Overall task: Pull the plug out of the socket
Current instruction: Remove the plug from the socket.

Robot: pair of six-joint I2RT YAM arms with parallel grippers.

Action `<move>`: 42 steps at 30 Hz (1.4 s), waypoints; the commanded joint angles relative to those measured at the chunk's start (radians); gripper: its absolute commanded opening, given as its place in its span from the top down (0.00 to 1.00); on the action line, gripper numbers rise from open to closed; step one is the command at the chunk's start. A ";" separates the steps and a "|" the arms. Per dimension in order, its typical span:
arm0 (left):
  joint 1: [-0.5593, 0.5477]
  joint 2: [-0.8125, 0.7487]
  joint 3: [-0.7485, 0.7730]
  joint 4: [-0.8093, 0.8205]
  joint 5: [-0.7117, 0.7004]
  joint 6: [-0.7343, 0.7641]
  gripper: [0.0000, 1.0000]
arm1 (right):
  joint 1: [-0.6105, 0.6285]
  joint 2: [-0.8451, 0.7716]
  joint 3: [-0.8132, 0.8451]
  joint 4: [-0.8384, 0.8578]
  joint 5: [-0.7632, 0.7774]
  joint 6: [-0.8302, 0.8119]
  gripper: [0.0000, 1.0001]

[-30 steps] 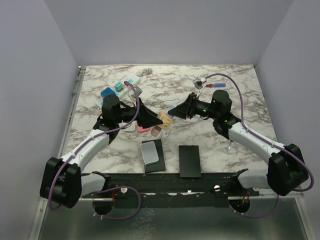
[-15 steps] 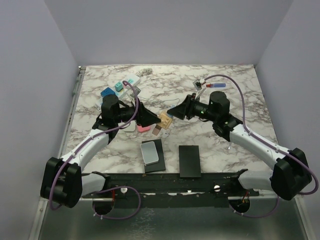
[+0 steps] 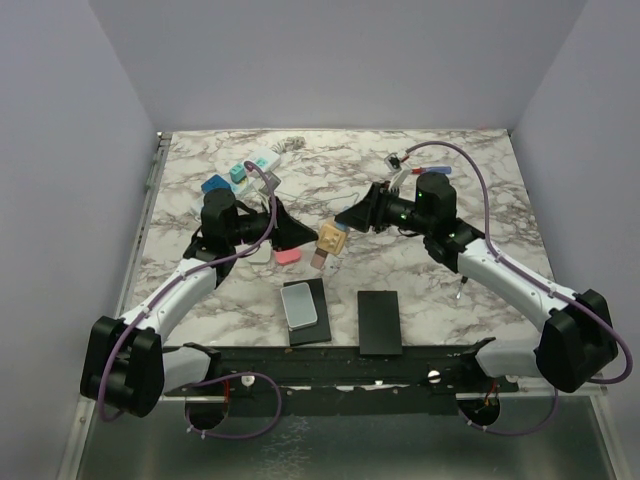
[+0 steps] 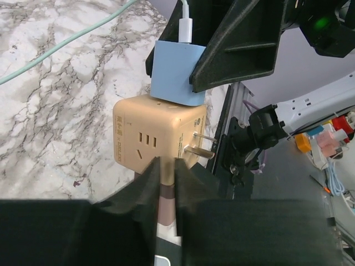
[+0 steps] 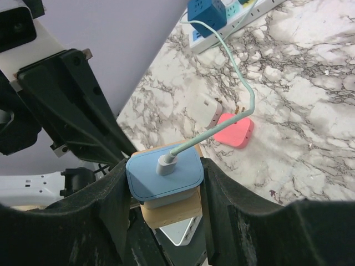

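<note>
A pale blue plug (image 5: 144,177) with a pale green cable (image 5: 222,130) sits seated in a tan cube socket (image 5: 169,213), and both hang above the table. My right gripper (image 5: 165,183) is shut on the blue plug's sides. In the left wrist view the blue plug (image 4: 177,72) tops the tan cube (image 4: 150,133), whose two metal prongs stick out sideways. My left gripper (image 4: 166,163) is shut, its tips at the cube's lower edge with nothing visibly held. From above, the cube (image 3: 331,238) hangs between the left gripper (image 3: 305,236) and the right gripper (image 3: 347,220).
A long white power strip (image 3: 258,162) with blue and teal cubes on it lies at the back left. A pink adapter (image 3: 287,256) and a white one (image 5: 213,105) lie below the cube. A grey box (image 3: 300,305) and black pad (image 3: 378,322) sit near the front edge.
The left gripper has drawn back a little to the left, uncovering more of the tan cube. The right wrist has shifted slightly toward the back, the plug still seated in the cube.
</note>
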 commanded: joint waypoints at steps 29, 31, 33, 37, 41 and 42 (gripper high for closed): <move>-0.372 -0.117 0.143 -0.362 -1.017 0.402 0.01 | 0.158 0.101 0.256 -0.248 0.425 0.028 0.99; -0.373 -0.121 0.135 -0.363 -0.974 0.409 0.01 | 0.159 0.107 0.262 -0.248 0.432 0.028 0.99; -0.373 -0.112 0.129 -0.363 -0.912 0.404 0.01 | 0.159 0.110 0.268 -0.246 0.436 0.027 0.99; -0.373 -0.055 0.134 -0.362 -0.838 0.378 0.01 | 0.159 0.120 0.288 -0.244 0.429 0.021 0.99; -0.373 -0.031 0.140 -0.380 -0.870 0.366 0.01 | 0.159 0.115 0.291 -0.241 0.428 0.017 0.99; -0.373 -0.032 0.141 -0.389 -0.884 0.367 0.01 | 0.160 0.115 0.290 -0.241 0.428 0.016 0.99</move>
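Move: My right hand pinches the blue plug, which is still in the beige socket adapter; the adapter's middle lies about 3 cm left of that hand, 3 cm below and 1 cm back. My left fingers, almost shut and empty, have the adapter some 4 cm to their right, 1 cm ahead and level. From the left hand, the blue plug is about 6 cm right, 1 cm ahead and 3 cm up; the brown plug about 1 cm right, no farther out, and 5 cm down. I spread my left fingers wide while lifting that hand about 5 cm clear. Then I swing it forward and down by some 7 cm onto a line at the adapter, fingers turning counter-clockwise and tipping down, to end open around it without gripping. My right hand keeps its pinch and carries plug and adapter forward, first rightward, then left, turning about 15 degrees clockwise. ##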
